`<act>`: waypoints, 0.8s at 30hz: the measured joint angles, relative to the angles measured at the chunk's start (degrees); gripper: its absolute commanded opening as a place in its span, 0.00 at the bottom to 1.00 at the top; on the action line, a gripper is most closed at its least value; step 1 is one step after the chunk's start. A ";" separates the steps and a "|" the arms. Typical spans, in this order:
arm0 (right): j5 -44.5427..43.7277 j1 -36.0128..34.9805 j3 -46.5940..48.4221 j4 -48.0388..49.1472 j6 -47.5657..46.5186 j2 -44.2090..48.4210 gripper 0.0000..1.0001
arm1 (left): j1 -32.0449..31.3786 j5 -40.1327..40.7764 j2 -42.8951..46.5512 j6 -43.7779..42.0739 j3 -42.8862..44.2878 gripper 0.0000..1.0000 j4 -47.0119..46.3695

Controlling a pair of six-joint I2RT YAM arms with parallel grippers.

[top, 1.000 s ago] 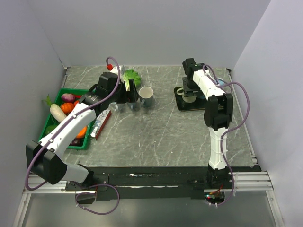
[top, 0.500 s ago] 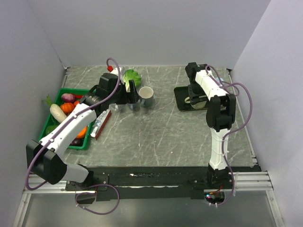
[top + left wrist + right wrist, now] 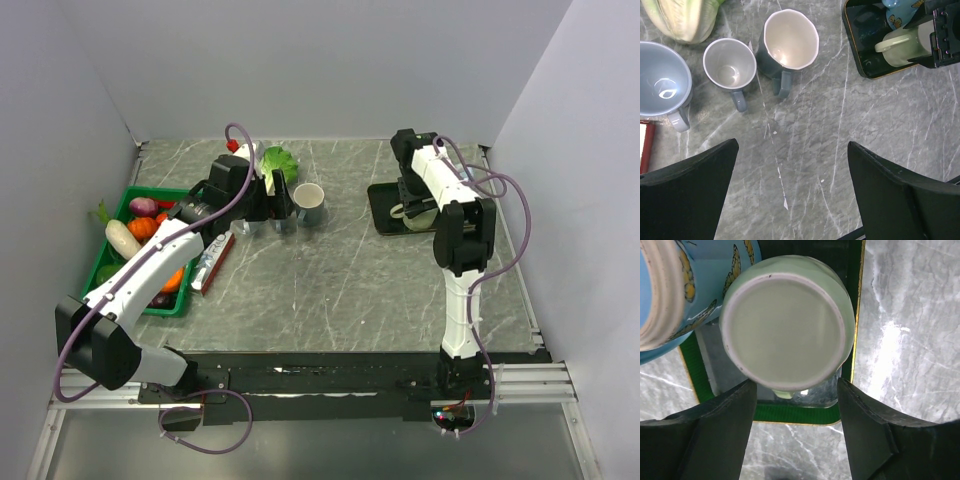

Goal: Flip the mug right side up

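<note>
A pale green mug (image 3: 785,325) sits on a dark tray (image 3: 790,412) at the back right, its flat base turned toward the right wrist camera and its handle poking out below. My right gripper (image 3: 796,384) is open, one finger on each side of the mug's lower edge with a thin gap on each side. From above, the mug (image 3: 418,213) shows just under that gripper (image 3: 408,200). My left gripper (image 3: 792,144) hangs wide open over bare table, holding nothing.
A blue butterfly mug (image 3: 670,285) stands against the green one on the tray. Three upright mugs sit ahead of the left gripper: dark blue-grey (image 3: 790,40), small grey (image 3: 730,62), light blue (image 3: 660,82). A cabbage (image 3: 682,17) and a green crate (image 3: 97,268) of vegetables lie left.
The right gripper has shifted over the tray onto the green mug, and its jaws have narrowed a little around it. The left arm has not moved.
</note>
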State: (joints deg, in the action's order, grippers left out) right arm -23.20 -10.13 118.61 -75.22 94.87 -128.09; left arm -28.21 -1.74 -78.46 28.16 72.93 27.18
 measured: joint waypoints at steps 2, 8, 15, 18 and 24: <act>-0.24 -0.02 0.11 0.04 -0.55 -0.44 0.70 | 0.00 -0.02 0.00 0.00 -0.02 0.96 0.02; -1.27 -0.57 0.68 0.44 -2.51 -2.27 0.63 | 0.07 -0.04 0.00 -0.02 -0.02 0.96 0.02; -1.51 -1.25 0.68 1.03 -3.65 -3.23 0.46 | 0.33 -0.26 0.00 -0.02 -0.07 0.96 0.02; -1.49 -1.40 0.68 1.33 -3.82 -3.23 0.32 | 0.39 -0.42 0.00 0.00 -0.07 0.96 0.02; -1.73 -1.73 0.72 1.57 -4.66 -3.23 0.00 | 0.44 -0.44 0.00 0.00 -0.09 0.96 0.02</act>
State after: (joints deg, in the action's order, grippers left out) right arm -24.93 -11.86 119.33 -73.65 90.21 -131.33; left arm -27.77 -2.17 -78.46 28.16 72.84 27.20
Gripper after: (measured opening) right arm 0.241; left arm 0.966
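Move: The upside-down green mug's handle lies about 2 cm below the right hand and 1 cm to its left. The mug's middle is some 5 cm to the hand's right and 1 cm back. The butterfly mug stands about 9 cm ahead and 8 cm to the right of the hand; the tray's middle lies 7 cm right, 1 cm ahead and 7 cm below. From the left hand, the handle is roughly 10 cm ahead, 31 cm right and 16 cm down. The right fingers pinch the green mug's handle, one finger on either side, having been open around it from above. The hand first sinks about 2 cm beside the mug wall, then stays at that height while the fingers close; it also drifts some 1 cm left, with the wrist turning about 5 degrees counter-clockwise. ##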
